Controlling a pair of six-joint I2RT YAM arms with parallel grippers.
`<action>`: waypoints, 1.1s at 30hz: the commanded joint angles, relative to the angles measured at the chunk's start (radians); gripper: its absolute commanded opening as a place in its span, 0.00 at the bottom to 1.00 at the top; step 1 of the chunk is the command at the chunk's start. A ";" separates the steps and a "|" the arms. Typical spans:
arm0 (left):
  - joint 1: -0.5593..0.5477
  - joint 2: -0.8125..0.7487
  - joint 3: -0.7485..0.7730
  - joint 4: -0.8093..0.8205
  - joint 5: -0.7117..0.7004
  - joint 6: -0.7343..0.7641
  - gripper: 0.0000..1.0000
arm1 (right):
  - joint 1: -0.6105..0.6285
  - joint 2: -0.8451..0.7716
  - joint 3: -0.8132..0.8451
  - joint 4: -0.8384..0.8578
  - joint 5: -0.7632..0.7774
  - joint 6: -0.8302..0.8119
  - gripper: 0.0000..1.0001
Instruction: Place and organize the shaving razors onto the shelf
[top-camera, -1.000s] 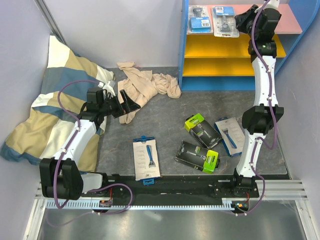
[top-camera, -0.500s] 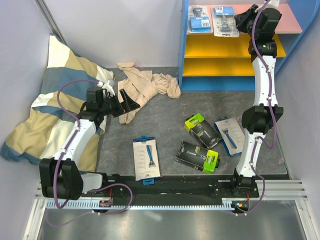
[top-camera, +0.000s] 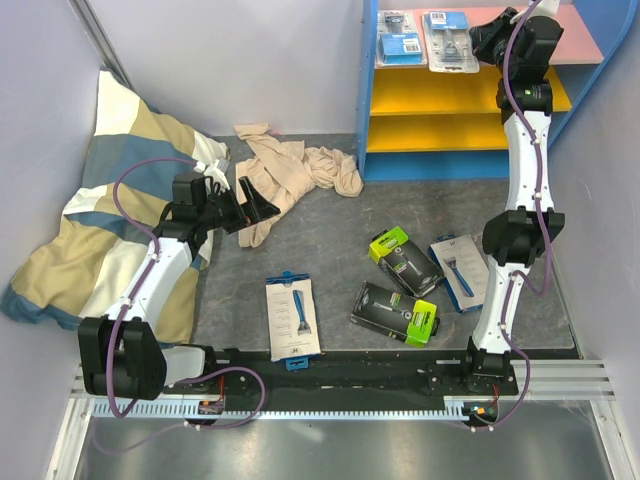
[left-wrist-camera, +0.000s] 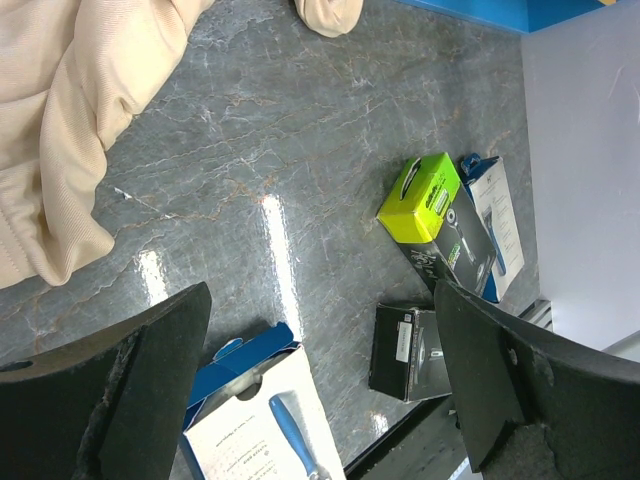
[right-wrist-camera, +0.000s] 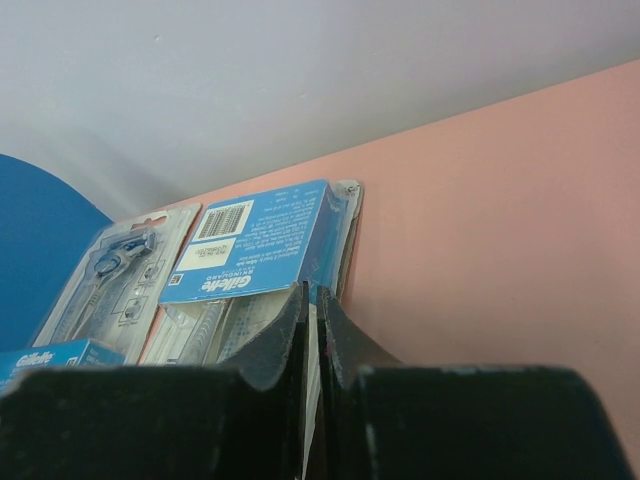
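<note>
Two clear blister razor packs (top-camera: 400, 40) (top-camera: 448, 40) lie side by side on the shelf's pink top board (top-camera: 575, 40). My right gripper (top-camera: 478, 42) is at the right pack's edge; in the right wrist view its fingers (right-wrist-camera: 316, 295) are shut on the thin edge of that pack (right-wrist-camera: 262, 240). On the floor lie two white-blue boxes (top-camera: 292, 318) (top-camera: 462, 270) and two black boxes with lime ends (top-camera: 403, 258) (top-camera: 395, 312). My left gripper (top-camera: 255, 208) hovers open near the cloth, holding nothing; its wrist view shows a white-blue box (left-wrist-camera: 265, 420) below the gripper (left-wrist-camera: 320, 290).
A beige cloth (top-camera: 290, 175) is crumpled on the floor left of the shelf. A striped pillow (top-camera: 110, 210) leans in the left corner. Two yellow boards (top-camera: 450, 100) sit under the pink one. White walls close in both sides.
The right gripper and the blister pack it grips have edged slightly farther back on the pink board. The left arm has not moved.
</note>
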 joint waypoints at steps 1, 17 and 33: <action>0.003 0.004 0.039 0.008 -0.004 0.002 1.00 | 0.025 0.082 -0.018 -0.040 -0.050 0.001 0.13; 0.003 -0.005 0.012 0.020 0.019 0.007 1.00 | 0.027 -0.207 -0.228 0.066 0.062 0.014 0.16; 0.003 -0.031 -0.054 0.055 0.051 0.002 1.00 | 0.027 -0.600 -0.668 0.087 0.043 -0.014 0.13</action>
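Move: The inner razor pack lies on the pink shelf with its middle about 5 cm to the left of the right hand, roughly 1 cm ahead and 2 cm lower; the nearly shut fingertips are at its right edge. The outer razor pack, by the blue side wall, is level with it, some 15 cm left of the right hand. From the left hand the inner pack lies roughly 32 cm ahead, 39 cm right and 22 cm higher. Bring the empty right gripper away from the inner razor pack's right edge: hold a moment, ease up slightly off the edge, then draw straight back out of the shelf towards the base with gathering speed, about 11 cm, rising some 4 cm on the way. Keep the fingers nearly shut and pointing forward, the wrist all but unturned. ##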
